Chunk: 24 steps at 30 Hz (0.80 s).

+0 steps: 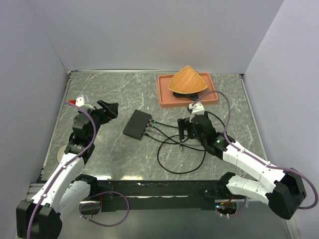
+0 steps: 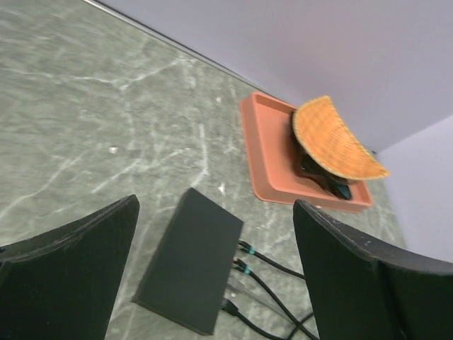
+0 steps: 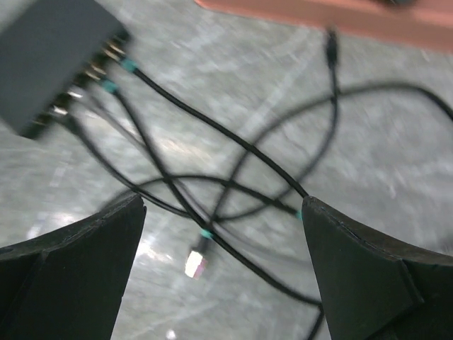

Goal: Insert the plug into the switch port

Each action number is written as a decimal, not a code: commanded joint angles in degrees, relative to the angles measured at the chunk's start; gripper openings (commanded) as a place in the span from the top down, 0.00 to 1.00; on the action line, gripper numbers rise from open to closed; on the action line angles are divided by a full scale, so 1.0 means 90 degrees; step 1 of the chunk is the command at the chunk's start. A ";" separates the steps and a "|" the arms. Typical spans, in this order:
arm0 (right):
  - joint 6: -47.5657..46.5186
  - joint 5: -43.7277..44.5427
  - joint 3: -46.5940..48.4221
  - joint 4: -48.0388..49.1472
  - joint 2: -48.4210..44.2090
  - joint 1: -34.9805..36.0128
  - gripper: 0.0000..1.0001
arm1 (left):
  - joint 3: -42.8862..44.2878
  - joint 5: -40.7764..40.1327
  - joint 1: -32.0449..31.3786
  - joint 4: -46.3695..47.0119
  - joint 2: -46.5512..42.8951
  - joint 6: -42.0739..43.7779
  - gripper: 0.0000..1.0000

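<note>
The flat black switch box [image 1: 137, 124] lies mid-table, with several black cables plugged into the switch port edge [image 1: 146, 127] on its right side. In the right wrist view a loose plug [image 3: 196, 263] with a clear tip and a teal collar lies on the table among crossing cables. My right gripper [image 3: 223, 202] hovers open just above it, nothing between its fingers. That plug [image 1: 181, 148] sits just below the right gripper [image 1: 186, 133] in the top view. My left gripper [image 1: 110, 109] stands open, raised to the left of the box [image 2: 191, 262], touching nothing.
A terracotta tray [image 1: 164, 97] sits at the back right, holding a woven orange fan-shaped basket [image 1: 187, 80] over a dark object [image 2: 322, 173]. Black cable loops [image 1: 174, 167] sprawl between the box and the right arm. White walls close in on the left, back and right.
</note>
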 commanded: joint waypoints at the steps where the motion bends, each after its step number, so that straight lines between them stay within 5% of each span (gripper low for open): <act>1: 0.0666 0.1104 -0.0202 -0.0576 -0.0323 0.0042 0.01 | -0.0054 -0.0798 0.0013 -0.0147 -0.0059 0.0151 0.04; 10: 0.0864 0.2012 -0.0564 -0.0773 -0.1172 0.0042 0.01 | -0.0171 -0.2546 0.0013 -0.0421 -0.0235 -0.0113 0.04; 24: -0.0766 0.1905 -0.0778 0.1091 -0.2052 0.0051 0.01 | -0.0210 -0.3045 0.0023 -0.0509 -0.0157 -0.0065 0.04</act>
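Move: The switch, with cables already in its ports, lies about 26 cm left and 10 cm ahead of the right hand, some 14 cm below. Nearly under that hand, 15 cm down, are two loose plugs: the pale-tipped plug 3 cm left and 2 cm back, the teal-ringed plug about 6 cm right and 4 cm ahead. From the left hand the switch is roughly 10 cm right, 5 cm ahead and 22 cm below. The switch and its cables are left alone as the empty right hand draws off about 7 cm to the right above the loose plugs, dipping a little, then rising some 7 cm while it swings about 15 degrees clockwise and its fingers tip upward. The empty left hand also moves away, about 8 cm left and 3 cm down, turning some 25 degrees counter-clockwise; both grippers stay wide open. ##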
